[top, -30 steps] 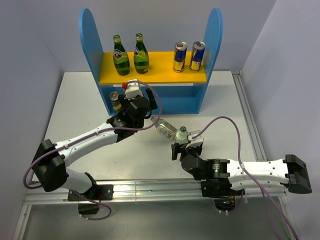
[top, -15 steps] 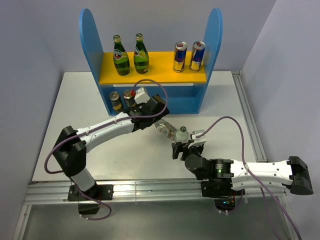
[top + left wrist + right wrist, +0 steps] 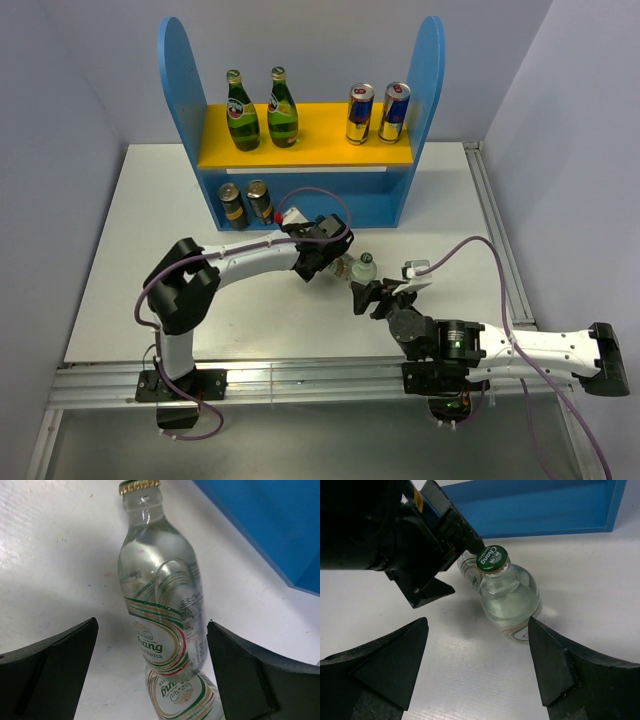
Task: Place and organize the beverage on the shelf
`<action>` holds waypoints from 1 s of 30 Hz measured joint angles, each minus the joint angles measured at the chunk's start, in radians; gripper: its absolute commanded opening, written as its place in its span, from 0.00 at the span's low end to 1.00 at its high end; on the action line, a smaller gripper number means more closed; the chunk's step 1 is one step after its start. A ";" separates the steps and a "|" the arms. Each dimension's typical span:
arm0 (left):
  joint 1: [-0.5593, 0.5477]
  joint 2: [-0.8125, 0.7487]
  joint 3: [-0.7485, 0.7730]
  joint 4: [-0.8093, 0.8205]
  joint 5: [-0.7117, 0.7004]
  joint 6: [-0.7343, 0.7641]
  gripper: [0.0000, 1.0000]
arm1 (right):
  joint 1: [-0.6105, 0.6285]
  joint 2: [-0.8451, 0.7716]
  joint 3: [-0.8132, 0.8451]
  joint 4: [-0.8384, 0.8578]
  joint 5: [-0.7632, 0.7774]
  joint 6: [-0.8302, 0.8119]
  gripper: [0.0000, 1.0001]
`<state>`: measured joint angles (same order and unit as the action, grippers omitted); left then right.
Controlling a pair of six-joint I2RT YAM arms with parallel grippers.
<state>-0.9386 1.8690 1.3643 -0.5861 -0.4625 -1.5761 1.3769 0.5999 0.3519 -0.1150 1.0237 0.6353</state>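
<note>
A clear bottle (image 3: 162, 610) with a gold-rimmed cap lies on the table between the wide-apart fingers of my left gripper (image 3: 151, 630), which is open and touches nothing. In the top view the left gripper (image 3: 322, 260) hovers over it. A second clear bottle (image 3: 511, 600) with a green cap stands upright beside it, just ahead of my open right gripper (image 3: 477, 672), near its right finger. The shelf (image 3: 180, 90) holds two green glass bottles (image 3: 242, 115) on its yellow board and two dark cans (image 3: 245, 203) on the lower level at the left.
Two blue-and-silver cans (image 3: 377, 112) stand on the right of the yellow board. The two grippers are close together in front of the shelf. A metal rail (image 3: 495, 230) runs along the table's right edge, and grey walls close in both sides.
My left gripper has drawn away from the lower shelf, where the two dark cans stand, and swung right over the lying bottle. The right gripper has shifted slightly right and back.
</note>
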 measured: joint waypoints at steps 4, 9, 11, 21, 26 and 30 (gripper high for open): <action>-0.012 0.030 0.017 -0.029 0.003 -0.043 0.97 | 0.000 -0.029 -0.016 -0.009 0.004 0.004 0.87; -0.012 0.079 0.072 -0.038 -0.006 -0.068 0.98 | 0.000 -0.023 -0.016 -0.014 0.003 0.009 0.87; -0.012 0.097 0.085 -0.050 -0.011 -0.074 0.98 | 0.000 -0.022 -0.016 -0.014 0.003 0.011 0.87; 0.007 0.165 0.136 -0.099 -0.029 -0.132 0.96 | 0.000 -0.031 -0.018 -0.014 0.003 0.011 0.87; 0.042 0.171 0.130 -0.076 -0.005 -0.138 0.79 | 0.000 -0.026 -0.018 -0.014 0.003 0.011 0.87; 0.065 0.192 0.130 -0.035 0.015 -0.134 0.72 | 0.000 -0.023 -0.018 -0.014 0.003 0.011 0.87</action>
<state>-0.8734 2.0613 1.4944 -0.6212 -0.4477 -1.7096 1.3769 0.5774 0.3344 -0.1291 1.0264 0.6460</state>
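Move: Under the open left hand the clear bottle lies on its side, cap to the left and outward; its middle is about 5 cm below, 2 cm ahead and 2 cm right. The standing clear bottle is roughly 11 cm right, 4 cm back and level in height. The shelf's lower front edge runs some 9 cm ahead, and the nearer black can inside stands about 13 cm ahead, 16 cm left. From the right hand the lying bottle is some 16 cm ahead, 8 cm left, 13 cm below. Sinking about 4 cm and reaching nearly as far forward, most of that reach late, the left hand settles astride the lying bottle's upper body just below the neck. It turns some 10 degrees counter-clockwise, and near the end its wide-open fingers start closing, down to about three quarters, the tips coming right up against the bottle's two sides. ##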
